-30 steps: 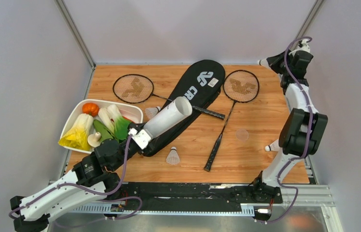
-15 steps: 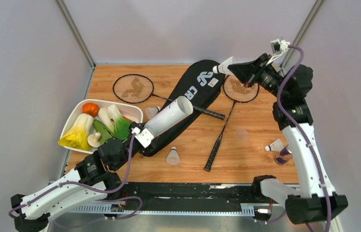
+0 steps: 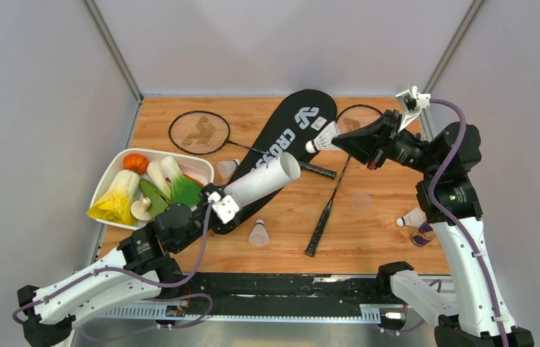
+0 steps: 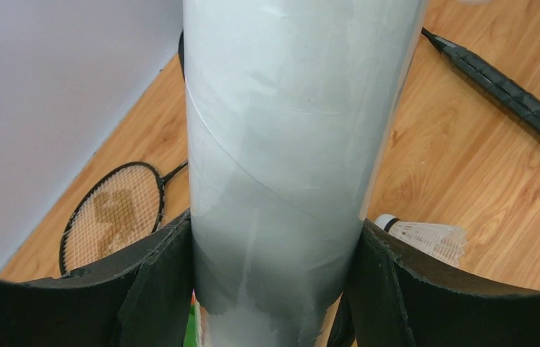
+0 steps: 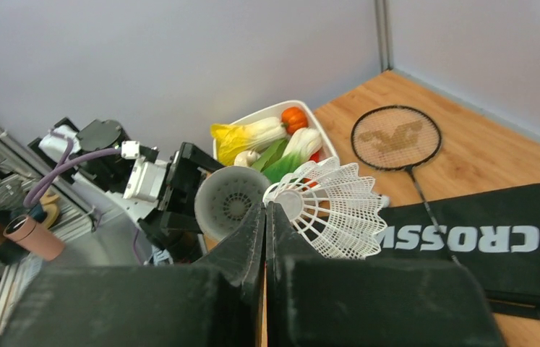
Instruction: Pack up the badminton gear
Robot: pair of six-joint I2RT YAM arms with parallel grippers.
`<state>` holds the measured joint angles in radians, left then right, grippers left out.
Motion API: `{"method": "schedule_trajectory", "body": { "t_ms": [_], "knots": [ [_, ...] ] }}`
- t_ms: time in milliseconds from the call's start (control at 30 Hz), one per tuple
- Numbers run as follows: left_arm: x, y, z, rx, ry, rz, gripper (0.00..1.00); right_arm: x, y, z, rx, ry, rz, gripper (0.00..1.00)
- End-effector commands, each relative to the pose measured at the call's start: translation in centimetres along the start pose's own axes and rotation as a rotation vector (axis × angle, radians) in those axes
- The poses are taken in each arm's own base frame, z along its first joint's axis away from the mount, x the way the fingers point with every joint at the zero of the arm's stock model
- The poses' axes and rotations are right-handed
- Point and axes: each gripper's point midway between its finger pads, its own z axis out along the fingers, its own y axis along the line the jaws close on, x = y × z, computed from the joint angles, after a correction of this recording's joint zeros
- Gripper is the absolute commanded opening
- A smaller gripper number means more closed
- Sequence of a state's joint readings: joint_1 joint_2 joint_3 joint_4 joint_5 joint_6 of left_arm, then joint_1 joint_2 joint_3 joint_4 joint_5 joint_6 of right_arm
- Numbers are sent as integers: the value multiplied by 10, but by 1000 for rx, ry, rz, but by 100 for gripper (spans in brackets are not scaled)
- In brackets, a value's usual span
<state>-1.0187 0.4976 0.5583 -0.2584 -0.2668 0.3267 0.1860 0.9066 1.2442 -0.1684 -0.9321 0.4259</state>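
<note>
My left gripper (image 3: pixel 225 206) (image 4: pixel 274 289) is shut on the lower end of the long white tube (image 3: pixel 263 179) (image 4: pixel 288 130), which tilts up with its open mouth (image 5: pixel 229 201) facing right. My right gripper (image 3: pixel 335 139) (image 5: pixel 265 210) hangs in the air right of that mouth, shut on the skirt rim of a white shuttlecock (image 3: pixel 321 137) (image 5: pixel 332 206). The black CROSSWAY bag (image 3: pixel 292 134) lies diagonally at the table's middle. One racket (image 3: pixel 199 132) lies to the bag's left, the other (image 3: pixel 324 217) to its right. Loose shuttlecocks lie near the front (image 3: pixel 257 233), beside the tube (image 3: pixel 228 168) and at the right edge (image 3: pixel 411 217).
A white tray (image 3: pixel 152 152) of toy vegetables sits at the left edge, close to my left arm. A clear round lid (image 3: pixel 361 201) lies on the wood at the right. A small purple object (image 3: pixel 423 235) sits by the right arm. Grey walls enclose the table.
My right arm has swung down and left from the far right corner, bringing the shuttlecock near the tube's mouth. My left arm has turned the tube more to the right.
</note>
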Motion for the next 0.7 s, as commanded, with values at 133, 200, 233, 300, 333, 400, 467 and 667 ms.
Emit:
{"method": "schedule_trajectory", "body": {
  "t_ms": [133, 200, 233, 300, 333, 400, 467, 667],
  "knots": [
    [-31, -3, 13, 62, -16, 9, 47, 24, 27, 0, -101, 59, 34, 0],
    [-35, -5, 14, 75, -27, -1, 47, 32, 27, 1, -98, 67, 49, 0],
    [-36, -6, 15, 79, -29, -8, 47, 36, 26, 1, -97, 73, 57, 0],
    [-38, -7, 15, 86, -38, -15, 47, 46, 22, 4, -88, 86, 74, 0],
    [-38, -8, 15, 90, -41, -17, 47, 51, 20, 5, -83, 91, 79, 0],
    [-38, -8, 15, 89, -43, -19, 47, 60, 16, 8, -78, 107, 96, 0],
    [-38, -8, 14, 90, -44, -20, 47, 68, 16, 12, -81, 122, 109, 0],
    [-36, -10, 16, 92, -42, -18, 47, 89, 23, 36, -113, 173, 128, 0]
  ]
}}
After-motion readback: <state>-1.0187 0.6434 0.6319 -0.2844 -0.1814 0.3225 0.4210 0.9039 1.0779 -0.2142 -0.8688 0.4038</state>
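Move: My right hand holds a shuttlecock by its skirt, cork leading; the tube mouth lies about 11 cm to its left, 4 cm back and 7 cm lower. Some 44 cm below that hand, the right racket's grip lies 6 cm ahead and 5 cm left, and the bag 31 cm ahead and 22 cm left. From my left hand, still gripping the tube, the held shuttlecock is roughly 21 cm right, 4 cm ahead, 22 cm up; a loose shuttlecock lies 11 cm right, 4 cm ahead, 20 cm down. I lower my right hand about 7 cm onto the tube mouth, first easing it back a little and left, then dropping more steeply with a further slide left, the wrist turning some 15 degrees and fingers staying shut on the skirt. Meanwhile my left hand brings the tube about 2.5 cm right and slightly down to meet the cork, then holds still, grip unchanged. ##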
